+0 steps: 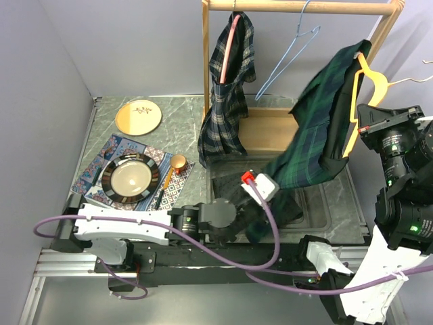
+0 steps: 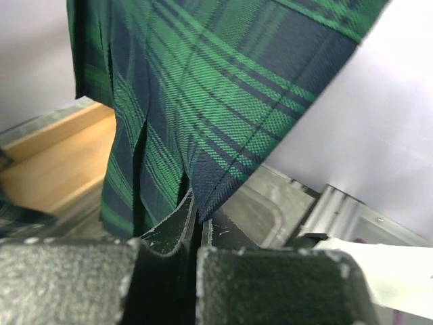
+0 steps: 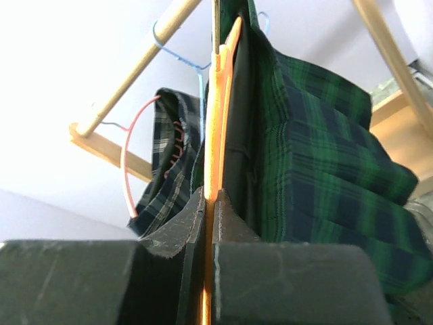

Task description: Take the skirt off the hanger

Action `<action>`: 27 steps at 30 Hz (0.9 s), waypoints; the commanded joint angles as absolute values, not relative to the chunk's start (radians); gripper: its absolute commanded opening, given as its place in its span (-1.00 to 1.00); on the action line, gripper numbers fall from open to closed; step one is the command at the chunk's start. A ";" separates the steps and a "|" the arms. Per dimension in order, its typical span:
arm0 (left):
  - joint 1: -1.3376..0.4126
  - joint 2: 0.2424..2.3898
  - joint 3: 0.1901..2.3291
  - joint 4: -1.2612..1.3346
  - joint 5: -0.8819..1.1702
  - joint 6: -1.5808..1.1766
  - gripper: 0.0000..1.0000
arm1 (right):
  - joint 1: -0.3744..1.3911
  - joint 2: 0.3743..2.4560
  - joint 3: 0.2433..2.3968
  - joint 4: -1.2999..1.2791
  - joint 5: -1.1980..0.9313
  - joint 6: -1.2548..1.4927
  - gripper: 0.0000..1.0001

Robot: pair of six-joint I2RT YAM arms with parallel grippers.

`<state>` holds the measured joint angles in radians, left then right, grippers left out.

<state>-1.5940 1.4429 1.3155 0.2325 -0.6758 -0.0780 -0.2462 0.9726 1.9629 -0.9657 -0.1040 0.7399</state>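
The green and navy plaid skirt (image 1: 318, 128) hangs slantwise from a yellow hanger (image 1: 369, 81) at the right, off the rail. My right gripper (image 1: 358, 125) is shut on the hanger's lower arm; in the right wrist view the jaws (image 3: 211, 200) clamp the orange-yellow hanger (image 3: 220, 101), with the skirt (image 3: 318, 156) draped to its right. My left gripper (image 1: 267, 181) is shut on the skirt's lower hem; in the left wrist view the jaws (image 2: 196, 213) pinch a corner of the skirt (image 2: 203, 81).
A wooden rack (image 1: 298, 7) holds a dark plaid garment (image 1: 226, 95) on a pink hanger and an empty blue wire hanger (image 1: 287, 54). A grey tray (image 1: 325, 203) lies under the skirt. Two plates (image 1: 132, 176), a spoon and a patterned mat lie at the left.
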 commanded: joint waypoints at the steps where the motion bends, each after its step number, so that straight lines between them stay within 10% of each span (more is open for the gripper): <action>1: -1.606 1.407 1.281 0.219 -0.819 -0.026 -0.98 | -0.252 0.959 2.003 -0.750 -0.095 0.717 -1.00; 27: -1.361 1.295 1.138 0.008 -0.762 -0.316 -0.99 | -0.252 0.969 2.105 -0.979 -0.178 0.589 -1.00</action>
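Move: The left hand, gripping the green plaid skirt's hem, has the clear tray about 35 cm below, some 4 cm ahead and 4 cm right; the grey skirt inside lies 2 cm ahead and level sideways, equally low. The orange hanger is about 15 cm ahead, 17 cm right and 20 cm up. From the right hand, gripping that hanger, the green skirt's middle hangs about 13 cm left, 3 cm back and 10 cm below. Left hand drags the pinched hem about 8 cm forward, 7 left and 6 down, away from the right-held hanger. ##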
